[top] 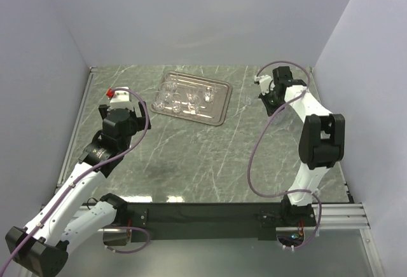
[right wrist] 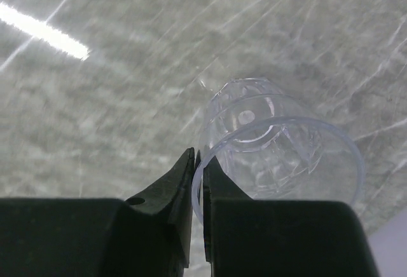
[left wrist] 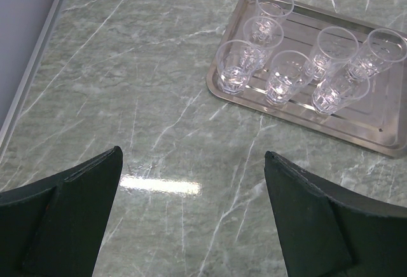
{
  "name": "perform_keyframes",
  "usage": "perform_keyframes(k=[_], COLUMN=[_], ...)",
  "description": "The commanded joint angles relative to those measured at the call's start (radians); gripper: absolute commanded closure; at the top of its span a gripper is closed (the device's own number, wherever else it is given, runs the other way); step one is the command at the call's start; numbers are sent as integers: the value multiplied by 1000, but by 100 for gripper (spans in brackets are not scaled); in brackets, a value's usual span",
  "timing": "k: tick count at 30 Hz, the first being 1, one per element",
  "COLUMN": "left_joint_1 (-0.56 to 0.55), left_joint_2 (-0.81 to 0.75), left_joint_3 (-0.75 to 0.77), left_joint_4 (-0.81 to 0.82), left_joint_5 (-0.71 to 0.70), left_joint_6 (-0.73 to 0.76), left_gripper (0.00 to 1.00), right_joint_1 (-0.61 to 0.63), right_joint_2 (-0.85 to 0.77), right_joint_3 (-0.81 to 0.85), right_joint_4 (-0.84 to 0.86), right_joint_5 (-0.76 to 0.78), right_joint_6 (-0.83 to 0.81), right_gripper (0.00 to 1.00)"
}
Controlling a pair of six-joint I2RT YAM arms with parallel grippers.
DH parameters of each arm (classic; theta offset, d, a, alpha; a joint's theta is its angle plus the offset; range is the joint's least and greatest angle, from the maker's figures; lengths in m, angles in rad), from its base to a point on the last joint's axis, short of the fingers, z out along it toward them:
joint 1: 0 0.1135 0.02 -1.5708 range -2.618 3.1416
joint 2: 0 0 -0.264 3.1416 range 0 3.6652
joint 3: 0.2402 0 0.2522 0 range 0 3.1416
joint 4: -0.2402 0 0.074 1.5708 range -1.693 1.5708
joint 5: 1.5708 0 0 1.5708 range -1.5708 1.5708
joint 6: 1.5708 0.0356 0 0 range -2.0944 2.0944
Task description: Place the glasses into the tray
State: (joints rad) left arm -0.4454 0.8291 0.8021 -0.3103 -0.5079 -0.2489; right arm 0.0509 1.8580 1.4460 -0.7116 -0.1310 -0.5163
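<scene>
The silver tray (top: 220, 96) lies at the back middle of the table with several clear glasses (top: 181, 98) standing upright in it. In the left wrist view the tray (left wrist: 381, 132) is at the upper right and the glasses (left wrist: 286, 77) stand in two rows. My left gripper (left wrist: 191, 185) is open and empty above bare table, short of the tray; it shows in the top view (top: 124, 105) left of the tray. My right gripper (right wrist: 198, 162) is shut on the rim of one clear glass (right wrist: 280, 143), one finger inside and one outside. It is right of the tray in the top view (top: 267, 96).
The table is green marble (top: 191, 156) with a metal rail (top: 76, 124) along its left edge and pale walls on three sides. A black base bar (top: 203, 213) runs along the near edge. A purple cable (top: 254, 156) loops beside the right arm.
</scene>
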Motion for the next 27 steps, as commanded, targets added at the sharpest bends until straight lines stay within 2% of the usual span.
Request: perform_keyframes(k=[1,6,13,27], left_joint_1=[4,4,4,4], left_joint_2=[-15,-18,-15,13], left_joint_3=[0,-1,-3,-6], left_joint_4=[39,39,42,42], left_joint_5=[19,16,12,5], left_joint_6=[5,5,7,11], left_gripper=[1,1,1,0], right_joint_1=[71,168,300,423], right_joint_2=[-146,-230,-227,85], right_joint_3=[-47,-128,-90,292], right_joint_4=[-6,-23,-43,-51], right_joint_5=[-12,-94,-157,-116], right_joint_6=[-103,-192,-248,-238], right_gripper=[100,100,100,100])
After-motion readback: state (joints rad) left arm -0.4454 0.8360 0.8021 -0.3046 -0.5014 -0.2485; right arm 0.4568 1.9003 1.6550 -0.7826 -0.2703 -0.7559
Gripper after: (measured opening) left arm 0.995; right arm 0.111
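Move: Around 34 cm to the right hand's left, 6 cm farther out and 8 cm lower is the middle of the tray, where the glass already pinched in that hand is going. A loose glass stands some 11 cm left and 5 cm ahead of the hand, between it and the tray. The rightmost tray glass is roughly 27 cm left and 6 cm ahead. From the idle left hand, the tray is about 19 cm ahead, 24 cm right and 24 cm below. Swinging about 20 cm left towards the tray, the right hand keeps its pinch on the glass wall and climbs some 5 cm. It first bows back 6 or 7 cm, passing on the near side of the loose glass, then comes forward again by about 5 cm, while the wrist turns some 40 degrees counter-clockwise. ##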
